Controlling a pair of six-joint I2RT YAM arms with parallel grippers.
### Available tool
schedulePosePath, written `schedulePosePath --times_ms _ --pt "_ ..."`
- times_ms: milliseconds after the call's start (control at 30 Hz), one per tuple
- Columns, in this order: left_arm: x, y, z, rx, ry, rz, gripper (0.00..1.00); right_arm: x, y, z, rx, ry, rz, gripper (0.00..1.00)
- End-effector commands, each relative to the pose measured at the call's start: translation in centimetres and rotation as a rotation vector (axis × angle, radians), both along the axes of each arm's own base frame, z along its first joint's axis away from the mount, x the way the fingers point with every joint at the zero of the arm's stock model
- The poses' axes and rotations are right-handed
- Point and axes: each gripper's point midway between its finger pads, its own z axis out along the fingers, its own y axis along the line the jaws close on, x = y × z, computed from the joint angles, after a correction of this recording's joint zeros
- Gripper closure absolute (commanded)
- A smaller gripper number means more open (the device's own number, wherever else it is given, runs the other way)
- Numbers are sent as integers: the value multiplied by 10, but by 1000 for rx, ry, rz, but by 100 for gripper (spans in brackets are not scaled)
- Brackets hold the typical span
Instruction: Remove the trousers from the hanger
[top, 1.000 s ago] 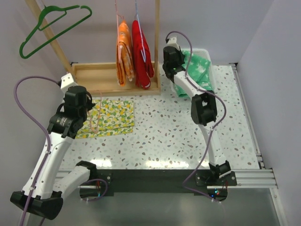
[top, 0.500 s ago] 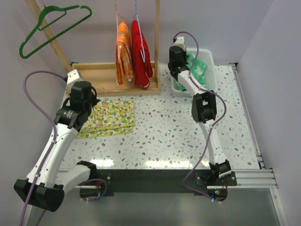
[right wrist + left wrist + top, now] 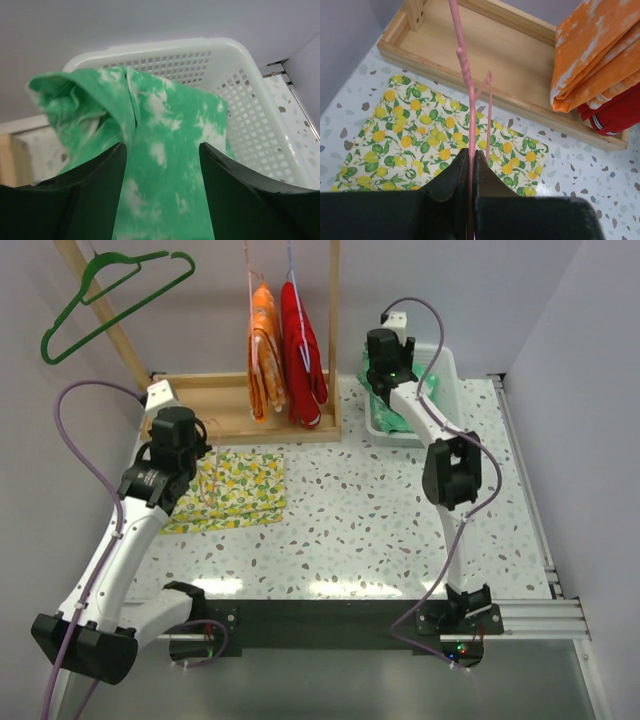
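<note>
Green-and-white trousers (image 3: 165,150) lie bunched in the white basket (image 3: 240,100). My right gripper (image 3: 161,146) hangs just over them, open, the cloth showing between its spread fingers. From above, that gripper (image 3: 385,368) is over the basket (image 3: 447,368) at the back right. My left gripper (image 3: 471,156) is shut on a thin pink hanger (image 3: 466,85), bare of cloth, above the lemon-print cloth (image 3: 395,135). Orange trousers (image 3: 265,350) and red trousers (image 3: 302,350) hang side by side on the wooden rack.
The rack's wooden base tray (image 3: 205,405) stands at the back left, its upright post (image 3: 333,330) next to the red trousers. A green hanger (image 3: 110,295) hangs in front of the other post at the far left. The lemon-print cloth (image 3: 235,490) lies flat under the left gripper.
My right gripper moved right and back over the basket and opened, and the green trousers now rest in it. The left arm shifted slightly, still gripping the pink hanger.
</note>
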Motion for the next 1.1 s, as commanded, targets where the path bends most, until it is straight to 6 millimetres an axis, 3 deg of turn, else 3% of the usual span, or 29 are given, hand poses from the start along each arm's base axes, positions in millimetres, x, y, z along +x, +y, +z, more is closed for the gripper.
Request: schedulePosePath --times_ms 0,33,67,100,167,233,267,333,367,433,500,533,567,600,667,700,733,1067 --pt "25 8 52 107 -147 -8 100 -72 38 111 121 -103 64 36" --pt "28 9 58 134 -160 -16 100 -95 42 144 145 -147 81 36" --pt "31 10 62 161 -167 -19 100 -108 39 147 152 -140 71 35" --pt "32 13 67 218 -167 -37 100 -119 39 134 155 -108 76 35" --pt "39 16 81 289 -194 -47 100 -149 29 156 183 -114 66 34" --pt "46 18 96 325 -223 -38 100 -167 22 156 204 -93 59 33" --pt "50 21 97 361 -212 -29 100 -182 15 168 211 -96 59 32" --pt "59 20 115 380 -260 -26 100 -195 12 165 222 -74 74 32" --pt "67 18 115 407 -254 -38 100 -208 7 180 239 -99 86 32" --pt "79 13 137 399 -320 -45 100 -218 3 182 247 -101 89 32" --pt "98 8 140 430 -330 -59 100 -232 -3 194 289 -118 74 32" --pt "103 6 153 426 -357 -55 100 -234 4 197 319 -118 116 33" --pt "117 2 145 435 -338 -68 100 -234 9 199 336 -125 146 34" --pt "123 0 160 427 -380 -60 100 -236 12 203 350 -127 169 34" --pt "138 -7 159 432 -392 -82 100 -239 15 200 356 -103 190 35" --pt "143 -10 174 420 -450 -74 100 -242 16 198 356 -97 197 36" --pt "149 -10 173 421 -457 -68 100 -245 15 197 357 -92 199 36" --pt "166 -10 226 414 -722 31 100 -254 10 172 302 -37 216 36"
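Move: Ahead of the left hand, which still holds the empty pink hanger, the free gap on the rack lies about 26 cm out, 6 cm right and 15 cm up. The orange trousers hang about 8 cm right of the gap, the red ones farther right; the green hanger is about 24 cm ahead, 10 left and 20 above the hand. Some 10 cm below the open right hand, 3 cm right, lie the green trousers in the white basket. The orange trousers are about 33 cm left of it, 6 back. Carrying the pink hanger in shut fingers, the left hand goes forward about 17 cm and up about 14 towards the gap left of the orange trousers, rolling its left side up and tilting its fingertips up to near level. The right hand, fingers staying wide open, backs quickly away from the green trousers and basket, some 25 cm back, climbing about 20 cm, then sinking a little, and rolls about 20 degrees. ##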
